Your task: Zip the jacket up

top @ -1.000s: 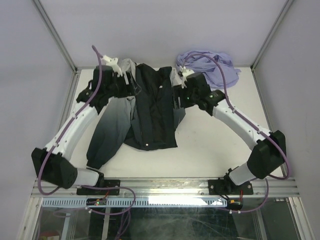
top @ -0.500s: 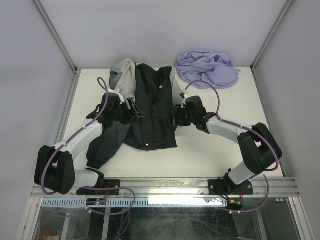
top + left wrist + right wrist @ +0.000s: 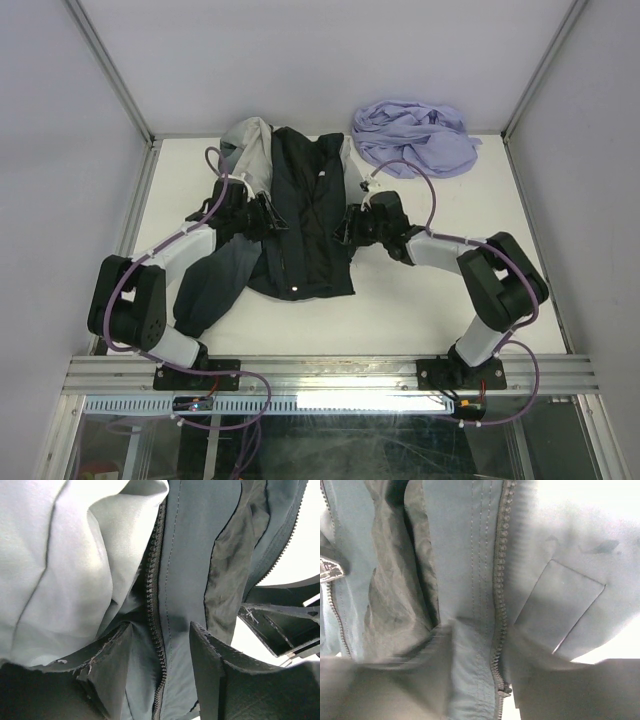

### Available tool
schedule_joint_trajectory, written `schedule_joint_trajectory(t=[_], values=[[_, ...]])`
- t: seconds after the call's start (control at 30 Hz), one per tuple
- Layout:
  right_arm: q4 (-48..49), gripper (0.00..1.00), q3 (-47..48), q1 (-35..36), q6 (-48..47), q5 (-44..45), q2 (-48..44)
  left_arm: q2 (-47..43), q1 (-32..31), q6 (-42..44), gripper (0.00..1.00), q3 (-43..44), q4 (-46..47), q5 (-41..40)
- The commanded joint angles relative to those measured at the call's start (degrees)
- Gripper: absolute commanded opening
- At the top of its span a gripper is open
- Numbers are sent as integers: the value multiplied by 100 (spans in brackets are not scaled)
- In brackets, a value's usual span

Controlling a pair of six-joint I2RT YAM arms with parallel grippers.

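The jacket lies open on the white table, black lining up, with a grey-to-black sleeve on the left. My left gripper rests on its left front edge. In the left wrist view the fingers stand apart, with the zipper teeth running between them. My right gripper rests on the right front edge. In the right wrist view its blurred fingers straddle the other zipper row, whose metal end piece shows low down. Neither gripper has closed on the cloth.
A lavender-purple garment lies bunched at the back right corner. Bare table stretches to the right of the jacket. Enclosure walls stand on three sides. The right gripper's fingers show in the left wrist view.
Both arms have come down onto the jacket's front edges. The light grey collar area at the back left now shows.
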Motion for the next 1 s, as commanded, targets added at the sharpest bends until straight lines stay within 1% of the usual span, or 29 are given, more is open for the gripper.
schedule_joint_trajectory(t=[0.0,0.07,0.1,0.13,0.27,0.37,0.43,0.47,0.5,0.53,0.57,0.7,0.8,0.83,0.87,0.9,0.97], values=[[339,30,107,-95,-58,-203,-179,45,45,117,46,284,464,357],[203,30,152,-141,-58,-203,-264,43,45,97,37,245,512,378],[101,3,197,-160,-186,-304,-295,32,40,81,31,226,551,375],[-9,0,245,-180,-408,-267,-335,16,49,74,25,222,574,371],[-648,0,502,-249,-842,76,-549,-117,128,181,1,332,476,265],[-1149,0,705,-335,-1175,429,-726,-267,267,426,0,562,24,67],[-1558,0,917,-388,-1412,675,-835,-385,369,690,0,818,-441,-146],[-1853,0,1082,-402,-1544,933,-893,-394,406,861,0,994,-720,-296],[-2167,0,1252,-416,-1671,1229,-963,-591,435,1054,0,1208,-1060,-544],[-2477,0,1443,-449,-1772,1605,-1037,-685,455,1268,0,1421,-1364,-846],[-2771,0,1637,-480,-1883,1995,-1097,-778,465,1604,0,1653,-1694,-1288],[-4100,0,2678,-612,-2350,3467,-1173,-962,570,2450,0,2652,-2918,-2870],[-4779,0,3405,-632,-2633,4459,-1149,-1025,624,2802,0,3312,-3570,-3954],[-4942,0,3608,-632,-2693,4611,-1152,-1040,631,2836,0,3485,-3765,-4166],[-5145,0,3802,-621,-2721,4637,-1155,-1048,620,2842,0,3640,-3910,-4234],[-5261,0,3951,-589,-2738,4567,-1152,-1059,624,2768,0,3762,-4062,-4124],[-5378,0,4116,-388,-2736,4316,-1163,-1052,588,2485,0,3872,-4261,-3366]])
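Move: The left front's zipper edge lies practically at the left fingertips, between the open fingers, about 1 cm lower. The right front's zipper edge sits likewise at the right fingertips, some 1 cm to that hand's right and 1 cm below. From the left hand, the hem snap is about 15 cm back and 4 cm to the right, 3 cm lower. From the right hand, the purple cloth is roughly 19 cm ahead and 17 cm right, 2 cm below. Nearly still at first, both hands shut their open fingers on the jacket's two zipper edges, then rise and draw apart, quickening: the left hand up about 20 cm and left 15, the right hand up some 18 cm and right 16, also forward 7. Keeping their pinch, the wrists swing roughly 40 degrees, so the inward-slanting fingers come to point more straight ahead and down. ##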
